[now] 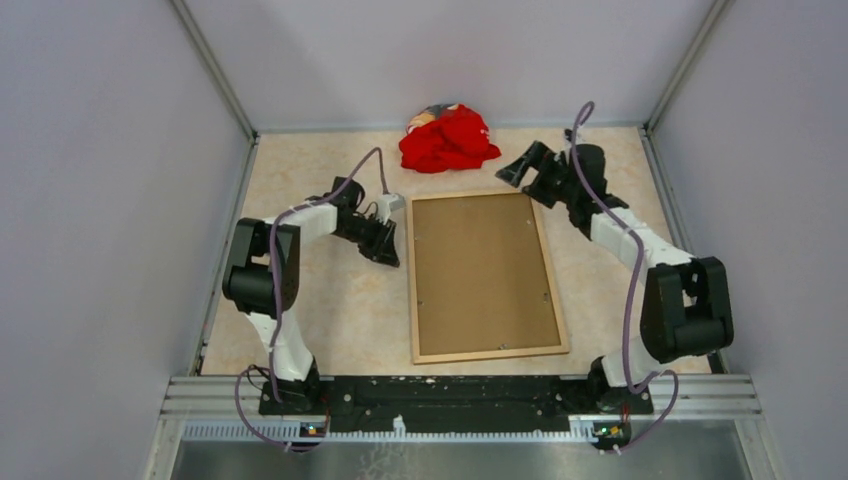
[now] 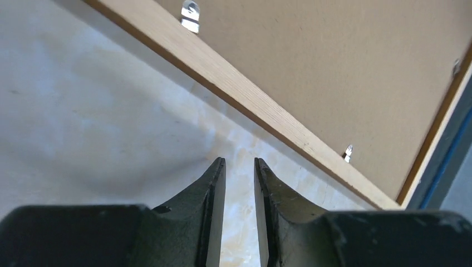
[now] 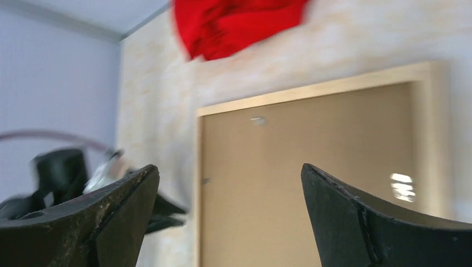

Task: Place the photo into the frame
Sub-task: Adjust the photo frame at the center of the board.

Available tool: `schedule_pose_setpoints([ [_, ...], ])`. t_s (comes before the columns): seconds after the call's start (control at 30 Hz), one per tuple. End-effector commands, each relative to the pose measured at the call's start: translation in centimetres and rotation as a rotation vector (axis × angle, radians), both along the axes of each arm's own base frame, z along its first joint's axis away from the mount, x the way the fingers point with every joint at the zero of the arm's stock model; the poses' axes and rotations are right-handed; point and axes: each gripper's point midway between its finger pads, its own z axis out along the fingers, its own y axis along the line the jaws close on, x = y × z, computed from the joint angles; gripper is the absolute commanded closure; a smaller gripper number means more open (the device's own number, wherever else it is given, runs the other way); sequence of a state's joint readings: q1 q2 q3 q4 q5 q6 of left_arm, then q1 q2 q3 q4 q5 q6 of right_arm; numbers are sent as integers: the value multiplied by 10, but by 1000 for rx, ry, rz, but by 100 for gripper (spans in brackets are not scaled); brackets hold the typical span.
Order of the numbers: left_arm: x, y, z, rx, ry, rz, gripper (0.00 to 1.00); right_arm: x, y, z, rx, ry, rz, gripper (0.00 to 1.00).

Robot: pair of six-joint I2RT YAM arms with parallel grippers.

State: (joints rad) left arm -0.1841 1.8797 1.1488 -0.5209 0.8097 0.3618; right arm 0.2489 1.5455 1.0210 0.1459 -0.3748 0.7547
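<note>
The frame (image 1: 411,280) lies flat on the table with its back up, and a plain brown board (image 1: 480,270) fills it. The photo is hidden from every view. My left gripper (image 1: 390,255) hangs low beside the frame's left strip (image 2: 245,97), not touching it. Its jaws (image 2: 240,161) stand a narrow gap apart, with only bare table between them. My right gripper (image 1: 517,170) hovers over the frame's far right corner. Its jaws (image 3: 229,167) stand wide open and empty above the board (image 3: 306,167).
A crumpled red cloth (image 1: 448,140) lies at the back of the table, just beyond the frame's far strip (image 3: 311,89). Small metal clips (image 2: 190,14) sit along the frame's inner edge. Walls close in the left, right and back.
</note>
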Motion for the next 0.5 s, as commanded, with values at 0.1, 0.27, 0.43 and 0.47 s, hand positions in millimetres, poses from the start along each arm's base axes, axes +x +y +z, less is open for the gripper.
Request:
schedule_pose_setpoints([
  [0.1,-33,-6,-16,182,-186,-207,68,-13,-117,-90,-260,238,-251,1],
  [0.27,-51,-14,-20,222,-228,-277,68,-7,-119,-122,-287,298,-232,1],
  [0.43,-66,-18,-22,249,-257,-338,68,8,-96,-140,-207,330,-149,1],
  [0.47,-69,-20,-22,251,-257,-345,68,12,-86,-142,-204,331,-124,1],
])
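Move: The left hand, low at the frame's left side, has the middle of the left rail about 5 cm to its right and 4 cm back, some 3 cm lower; a metal clip sits inside that rail, 7 cm right and 10 cm back from the hand. From the high right hand, the middle of the right rail lies about 9 cm right, 13 cm back and 18 cm below, with the far right corner 7 cm ahead and 5 cm right, and another clip 1 cm back and 4 cm right. The right hand, fingers kept wide open, swings some 12 cm to the right and sinks about 15 cm, its fingers tipping further down, until they hang on either side of the frame's right rail, over its far part. Meanwhile the left hand draws back about 6 cm alongside the left rail, edging right towards it and slightly down, turning clockwise while its fingers stay slightly open, and its tips come close to the rail's outer side; contact can't be seen. ##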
